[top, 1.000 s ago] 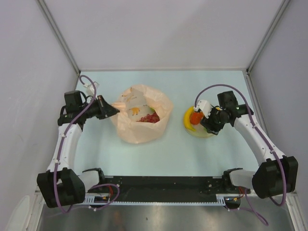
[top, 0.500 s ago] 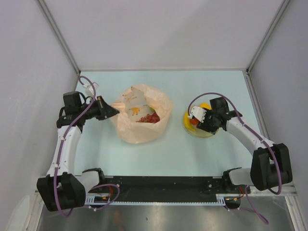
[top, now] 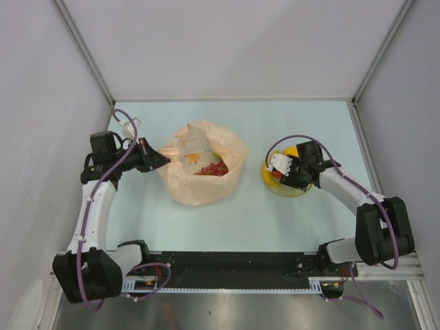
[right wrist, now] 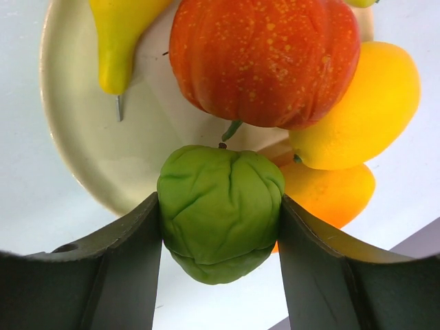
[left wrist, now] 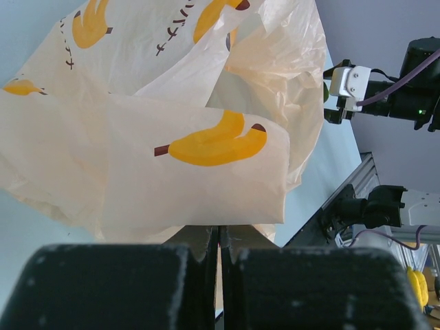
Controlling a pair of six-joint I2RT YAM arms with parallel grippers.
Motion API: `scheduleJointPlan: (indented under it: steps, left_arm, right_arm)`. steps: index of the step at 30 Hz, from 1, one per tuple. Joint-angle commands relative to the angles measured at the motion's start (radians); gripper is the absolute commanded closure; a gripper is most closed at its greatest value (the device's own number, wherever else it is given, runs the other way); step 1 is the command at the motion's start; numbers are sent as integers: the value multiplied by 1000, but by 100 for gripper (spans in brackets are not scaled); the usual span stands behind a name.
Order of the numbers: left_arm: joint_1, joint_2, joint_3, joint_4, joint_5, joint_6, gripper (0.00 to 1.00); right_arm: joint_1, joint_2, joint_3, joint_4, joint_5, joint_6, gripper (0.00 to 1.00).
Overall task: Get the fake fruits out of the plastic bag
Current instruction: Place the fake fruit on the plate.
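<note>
The peach-orange plastic bag (top: 199, 180) lies open left of centre, with a dark red grape bunch (top: 215, 169) showing inside. My left gripper (top: 165, 159) is shut on the bag's (left wrist: 172, 137) left edge, and the thin film is pinched between the closed jaws of my left gripper (left wrist: 220, 240). My right gripper (top: 279, 172) hangs over the cream plate (top: 294, 192), its jaws around a wrinkled green apple (right wrist: 220, 210). Below the apple, on the plate (right wrist: 82, 144), lie a yellow banana (right wrist: 120, 38), a red round fruit (right wrist: 265, 58), a lemon (right wrist: 361, 106) and an orange fruit (right wrist: 333, 196).
Grey walls close in the pale table at the back and on both sides. A black rail (top: 227, 265) with both arm bases runs along the near edge. The right arm (left wrist: 385, 93) shows past the bag in the left wrist view.
My right arm has come down over the plate with the green apple still in its gripper. The left arm and the bag have stayed put.
</note>
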Motion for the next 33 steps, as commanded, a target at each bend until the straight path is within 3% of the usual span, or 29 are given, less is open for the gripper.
scheduleJointPlan:
  steps: [1, 7, 8, 9, 15, 20, 24, 26, 33]
  left_arm:
    - [-5, -7, 8, 18, 15, 17, 100]
    - [-7, -4, 5, 29, 30, 6, 100]
    - [-7, -6, 3, 32, 32, 3, 100]
    - [-7, -6, 2, 32, 36, 0, 100]
    - [-5, -10, -9, 41, 44, -3, 100]
    - [-7, -30, -21, 41, 47, -4, 100]
    - [-7, -42, -40, 46, 56, -12, 100]
    - [-7, -49, -49, 52, 61, -18, 100]
    - [-8, -58, -54, 84, 66, -49, 100]
  right_arm:
    - [2, 1, -7, 43, 24, -12, 38]
    - [2, -15, -19, 37, 36, -8, 29]
    - [3, -18, -17, 38, 41, -5, 17]
    - [5, -25, -17, 38, 44, 0, 13]
    - [43, -91, -13, -7, 48, -12, 10]
    - [89, -237, 3, -84, 38, -66, 7]
    - [91, -349, 111, -190, -92, -101, 3]
    - [109, -369, 165, -149, -188, -38, 1]
    - [472, -219, 348, 202, -200, 265, 4]
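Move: The right hand grips the green fruit just over the plate's near right part; the plate's middle is roughly 3 cm ahead, 3 cm left and 4 cm down. The red fruit lies some 3 cm ahead and 6 cm left, the orange fruit 5 cm ahead and 2 cm right, the yellow fruit 7 cm ahead and 3 cm left. The bag's middle is about 28 cm left, 5 cm ahead. From the left hand the plate is some 36 cm right, 3 cm ahead, 20 cm down. The right fingers, pinching the green fruit at first, open wide and let go of it while the hand stays nearly in place. Then it climbs clear of the plate, about 20 cm, and gathers speed leftward towards the bag, some 14 cm, the wrist tipping the fingers up and forward and turning counter-clockwise. The left hand keeps its pinch on the bag's edge. ##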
